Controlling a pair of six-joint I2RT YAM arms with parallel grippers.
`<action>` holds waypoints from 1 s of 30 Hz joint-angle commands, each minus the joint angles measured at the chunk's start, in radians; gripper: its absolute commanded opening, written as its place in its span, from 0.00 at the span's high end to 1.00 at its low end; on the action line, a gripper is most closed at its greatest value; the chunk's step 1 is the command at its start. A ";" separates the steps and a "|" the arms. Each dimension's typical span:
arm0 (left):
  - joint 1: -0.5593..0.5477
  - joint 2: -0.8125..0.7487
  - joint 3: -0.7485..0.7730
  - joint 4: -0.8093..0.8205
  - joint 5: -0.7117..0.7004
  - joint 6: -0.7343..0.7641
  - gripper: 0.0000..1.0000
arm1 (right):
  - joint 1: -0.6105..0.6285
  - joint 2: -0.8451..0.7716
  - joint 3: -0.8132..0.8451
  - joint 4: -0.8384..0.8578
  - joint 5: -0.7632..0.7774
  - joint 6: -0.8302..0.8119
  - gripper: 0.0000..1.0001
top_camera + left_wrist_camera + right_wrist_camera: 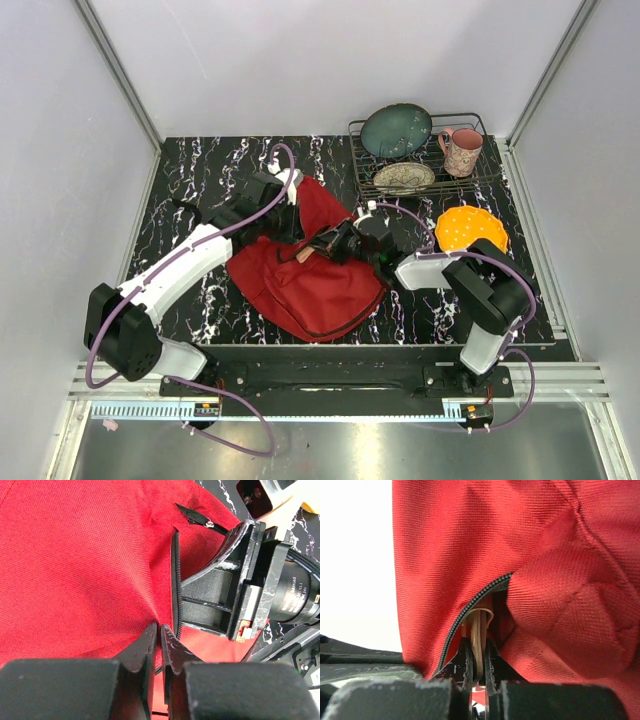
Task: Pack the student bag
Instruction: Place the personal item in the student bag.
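The student bag (pixel 315 285), a red fabric backpack, lies slumped in the middle of the black marbled table. My left gripper (pixel 159 627) sits at its far side, shut on a fold of red fabric right beside the black zip teeth (pixel 175 580). My right gripper (pixel 477 642) comes in from the right, shut on a bundle of thin tan sticks (pixel 479 622). The bundle's tip pokes into the zip opening (pixel 470 607) of the bag. In the top view the right gripper (pixel 338 243) is over the middle of the bag, at its zip opening. What is inside the bag is hidden.
A wire rack (pixel 490 170) at the back right holds a dark teal plate (pixel 396 130), a patterned plate (pixel 404 178) and a pink mug (pixel 461 150). An orange dish (pixel 471 228) lies just in front of it, beside the right arm.
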 commanded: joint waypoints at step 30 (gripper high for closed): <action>0.057 -0.107 -0.075 0.030 0.053 -0.023 0.28 | 0.019 -0.201 0.069 -0.494 0.193 -0.276 0.27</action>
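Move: The bag's zipped opening lies about 4 cm left of the right fingers, 2 cm ahead and 2 cm below; the tan wallet pinched in them, about 2 cm to their left, already pokes in. The red bag's middle is roughly 6 cm back from the right hand and 6 below. From the left fingers, on the bag by the zipper, the opening is about 2 cm right and 4 below, the wallet's middle 3 right, 2 back and 4 below. Keep the right fingers shut on the wallet and feed it forward and left into the opening, about 4 cm, rising over a 3 cm arc. Then sink, spread the fingers to let go, and back out some 5 cm to the right and back, tips dipping. Hold the left hand nearly still on the bag's edge, then open it wide as the right hand withdraws, easing back and down. ##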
